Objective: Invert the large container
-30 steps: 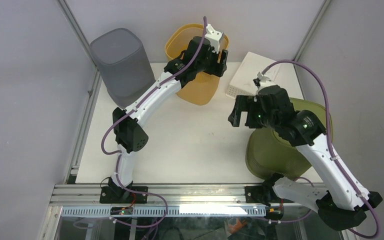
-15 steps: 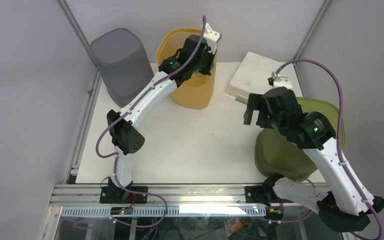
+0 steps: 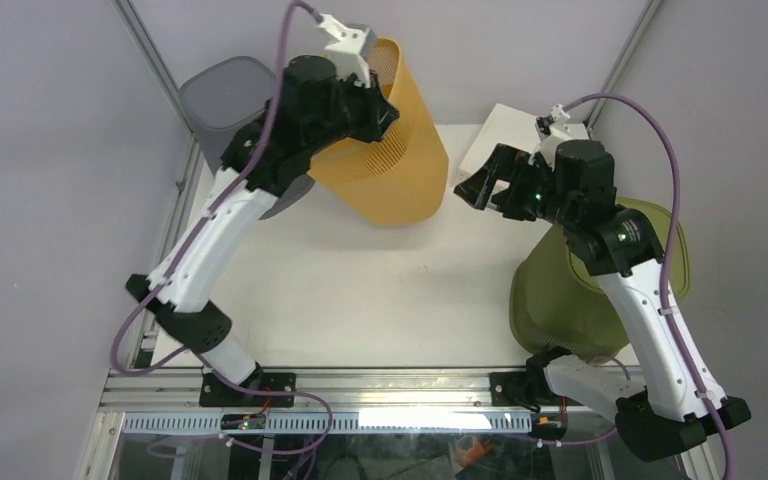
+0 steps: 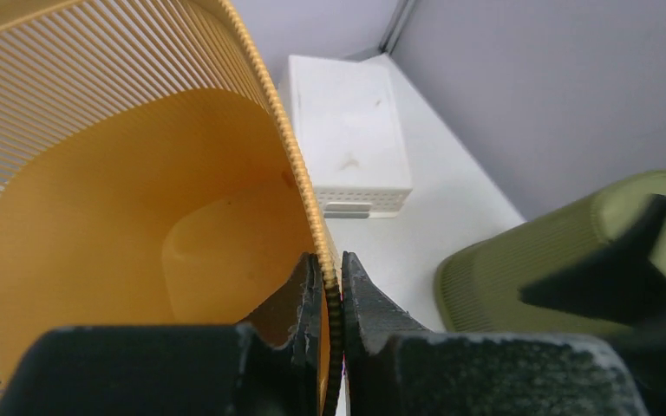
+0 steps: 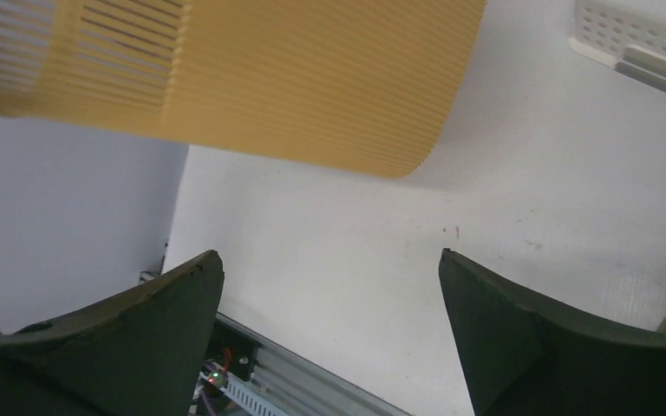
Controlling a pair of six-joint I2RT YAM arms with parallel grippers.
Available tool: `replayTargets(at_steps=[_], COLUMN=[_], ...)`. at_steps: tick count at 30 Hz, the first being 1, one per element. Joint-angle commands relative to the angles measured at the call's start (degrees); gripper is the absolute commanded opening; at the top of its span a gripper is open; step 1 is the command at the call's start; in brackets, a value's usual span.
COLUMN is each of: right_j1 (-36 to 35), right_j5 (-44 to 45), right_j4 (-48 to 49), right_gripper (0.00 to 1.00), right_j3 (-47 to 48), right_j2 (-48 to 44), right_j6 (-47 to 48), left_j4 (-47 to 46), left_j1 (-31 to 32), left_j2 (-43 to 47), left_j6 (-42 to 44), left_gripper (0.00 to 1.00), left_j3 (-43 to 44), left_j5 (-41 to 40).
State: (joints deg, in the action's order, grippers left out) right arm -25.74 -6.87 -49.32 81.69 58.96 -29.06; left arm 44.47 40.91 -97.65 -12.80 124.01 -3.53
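The large container is a yellow-orange slatted bin [image 3: 390, 170]. It hangs tilted above the back of the table, its rim up and to the back, its base down and to the right. My left gripper [image 3: 380, 108] is shut on its rim; in the left wrist view the jaws [image 4: 329, 260] pinch the rim of the bin [image 4: 139, 217], one finger inside and one outside. My right gripper [image 3: 475, 188] is open and empty, just right of the bin's base. In the right wrist view the gripper [image 5: 329, 260] is open over the table, with the bin [image 5: 312, 78] above it.
An olive-green slatted bin [image 3: 560, 290] stands at the near right under my right arm. A grey bin [image 3: 222, 95] stands at the back left, close behind my left arm. A white box [image 3: 505, 140] lies at the back right. Cage posts and walls ring the table.
My left arm has risen and swung left, lifting the yellow bin off the table and tilting it. My right gripper has moved back and left toward the bin's base.
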Motion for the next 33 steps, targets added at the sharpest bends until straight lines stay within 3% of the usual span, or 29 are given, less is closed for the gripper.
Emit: replayTargets(at_steps=[1,6,13,26,33], right_j1=[7.8,15.6,16.8,15.9,2.4], right_j5=[-19.0,-28.4,-22.0,-23.8,-4.5], right_j4=[8.7,6.4,4.1,4.8,-1.6], right_gripper=[0.99,0.99,1.00,1.00,0.99], right_j3=[-1.6,-6.3,-9.4,-11.4,-5.6], right_j2=[-0.5,-0.2,-3.7,-1.2,3.4], right_j6=[-1.5,1.7,6.5,6.5,8.1], left_j4=[-10.2,-27.5,-47.3,-50.9,-41.8], left_j1=[-0.1,-0.2,-0.2,-0.3,-0.3], left_j2=[13.6,29.2,43.3,50.9,55.9], left_j6=[-7.8,-23.0,-39.7,-45.4,-43.2], left_gripper=[0.00,0.00,0.00,0.00,0.00], left_j3=[-9.0,-34.0,-59.2,-79.8,-85.1], left_j5=[0.9,2.8,4.9,-2.8,-14.2])
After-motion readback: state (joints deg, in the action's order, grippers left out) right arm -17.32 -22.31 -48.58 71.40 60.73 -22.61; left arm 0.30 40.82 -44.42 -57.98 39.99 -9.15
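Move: The left hand already pinches the rim of the large yellow container, whose middle hangs about 7 cm ahead and 14 cm below; the open right fingers it is brought to are some 12 cm back, 15 cm right and 7 cm lower. The upturned grey container stands 30 cm left, 5 cm ahead. From the right hand, the yellow container's middle is about 19 cm ahead, 15 cm left, 7 cm lower; the green container 30 cm right, 10 cm back; the white basket 28 cm ahead, 10 cm right. Keeping its pinch on the rim, the left hand draws the large yellow container back about 11 cm and to the left, rising slightly before sinking to end some 12 cm lower, while the wrist rolls with its left side going down and the whole hand turns some 45 degrees. The right hand stays wide open and sinks about 7 cm to wait close by the container's bottom end, swaying a little to the right and back on the way; whether its fingers touch can't be seen. ##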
